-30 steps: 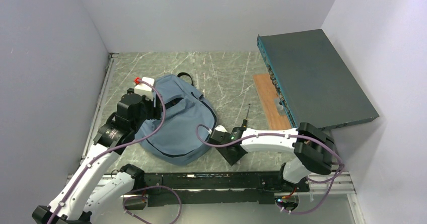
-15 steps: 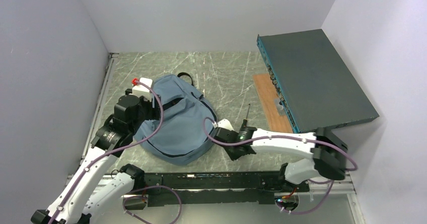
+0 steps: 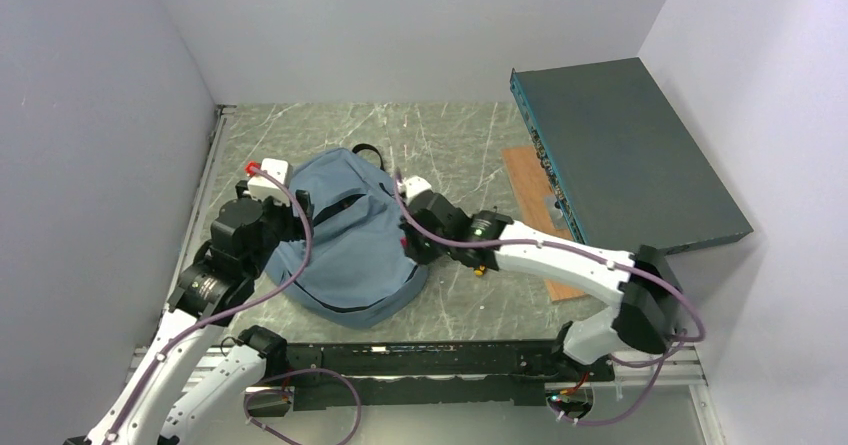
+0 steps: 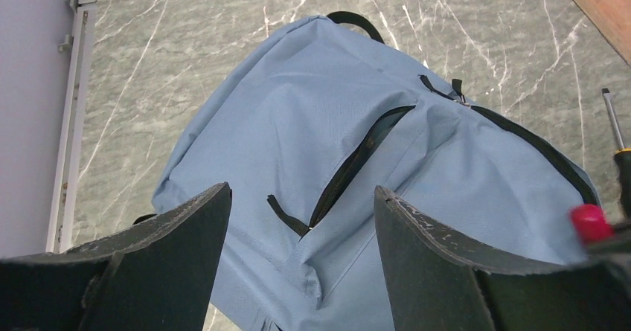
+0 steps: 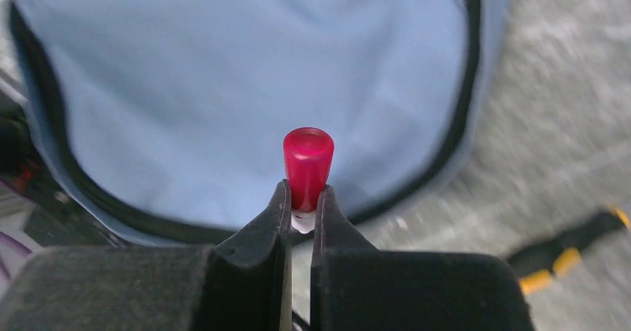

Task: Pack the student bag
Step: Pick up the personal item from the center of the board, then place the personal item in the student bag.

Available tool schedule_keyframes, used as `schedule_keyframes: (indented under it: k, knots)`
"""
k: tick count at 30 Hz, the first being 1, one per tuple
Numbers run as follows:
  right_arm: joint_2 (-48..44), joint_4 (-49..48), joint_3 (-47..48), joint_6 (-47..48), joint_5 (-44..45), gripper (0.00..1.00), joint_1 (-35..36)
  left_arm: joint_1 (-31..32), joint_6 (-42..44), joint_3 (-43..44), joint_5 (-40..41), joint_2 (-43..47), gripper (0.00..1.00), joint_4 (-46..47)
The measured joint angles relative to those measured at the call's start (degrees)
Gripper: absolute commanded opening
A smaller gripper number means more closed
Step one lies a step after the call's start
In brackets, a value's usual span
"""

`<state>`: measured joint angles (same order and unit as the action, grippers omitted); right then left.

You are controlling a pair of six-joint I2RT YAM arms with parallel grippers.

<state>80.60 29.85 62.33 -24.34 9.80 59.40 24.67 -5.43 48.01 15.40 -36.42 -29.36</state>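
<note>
The student bag (image 3: 350, 240), dusty-blue with black zippers, lies flat on the marble table left of centre; its zip (image 4: 357, 160) stands partly undone. My left gripper (image 4: 301, 197) hangs open above the bag's (image 4: 298, 115) upper left edge with nothing between its fingers (image 4: 171, 234). My right gripper (image 5: 301, 197) is shut on a small red-capped stick (image 5: 307, 164) with a whitish body, held at the bag's (image 5: 223, 71) right edge. In the top view that gripper (image 3: 408, 237) sits against the bag's right side.
A black-and-yellow screwdriver (image 5: 573, 253) lies on the table right of the bag, mostly under my right arm (image 3: 560, 255). A dark teal flat box (image 3: 625, 155) leans at the back right over a wooden board (image 3: 530, 185). Walls close in on three sides.
My right arm swung left from beside the screwdriver to the bag's right edge, its jaws closing on the red-capped stick. My left arm drew back slightly to the left.
</note>
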Motion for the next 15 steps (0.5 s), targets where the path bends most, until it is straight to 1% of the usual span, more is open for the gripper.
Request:
schedule_keyframes:
  k: [3,7,9,15]
  knots:
    - [6.05,-6.19,4.61,0.59,-4.70,0.00,-1.25,0.00,-0.04,-0.02,0.48,0.74,0.75,0.00]
    - [13.25,-13.84,7.54,-0.50,-14.25,0.00,-3.89,0.00,-0.04,-0.24,0.83,1.79,0.75,0.04]
    - [16.76,-16.59,9.38,-1.64,-17.62,0.00,-4.87,0.00,-0.04,-0.33,0.96,2.14,0.75,0.11]
    - [26.25,-25.42,15.82,-6.16,-22.51,0.00,-5.81,0.00,-0.02,-0.50,1.27,2.43,0.75,0.44]
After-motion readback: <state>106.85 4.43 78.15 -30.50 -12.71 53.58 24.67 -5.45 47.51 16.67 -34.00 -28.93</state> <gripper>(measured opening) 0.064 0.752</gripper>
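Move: Lying about 16 cm to the left and 11 cm ahead of the right hand, some 6 cm lower, is the bag's open pocket slit, the place that the held red personal item is being taken to. The screwdriver lies about 12 cm to this hand's right, 7 cm ahead and 13 cm down; the bag's black loop is 10 cm left and 27 cm ahead. From the left hand, the slit is roughly 6 cm ahead, 7 cm right and 17 cm below. Sweeping quickly left across the top of the bag, the right hand carries the personal item some 15 cm towards the pocket slit, working about 6 cm forward as it goes and staying nearly level. The wrist rolls some 25 degrees so its left side rises; the fingers keep their pinch on the item. ##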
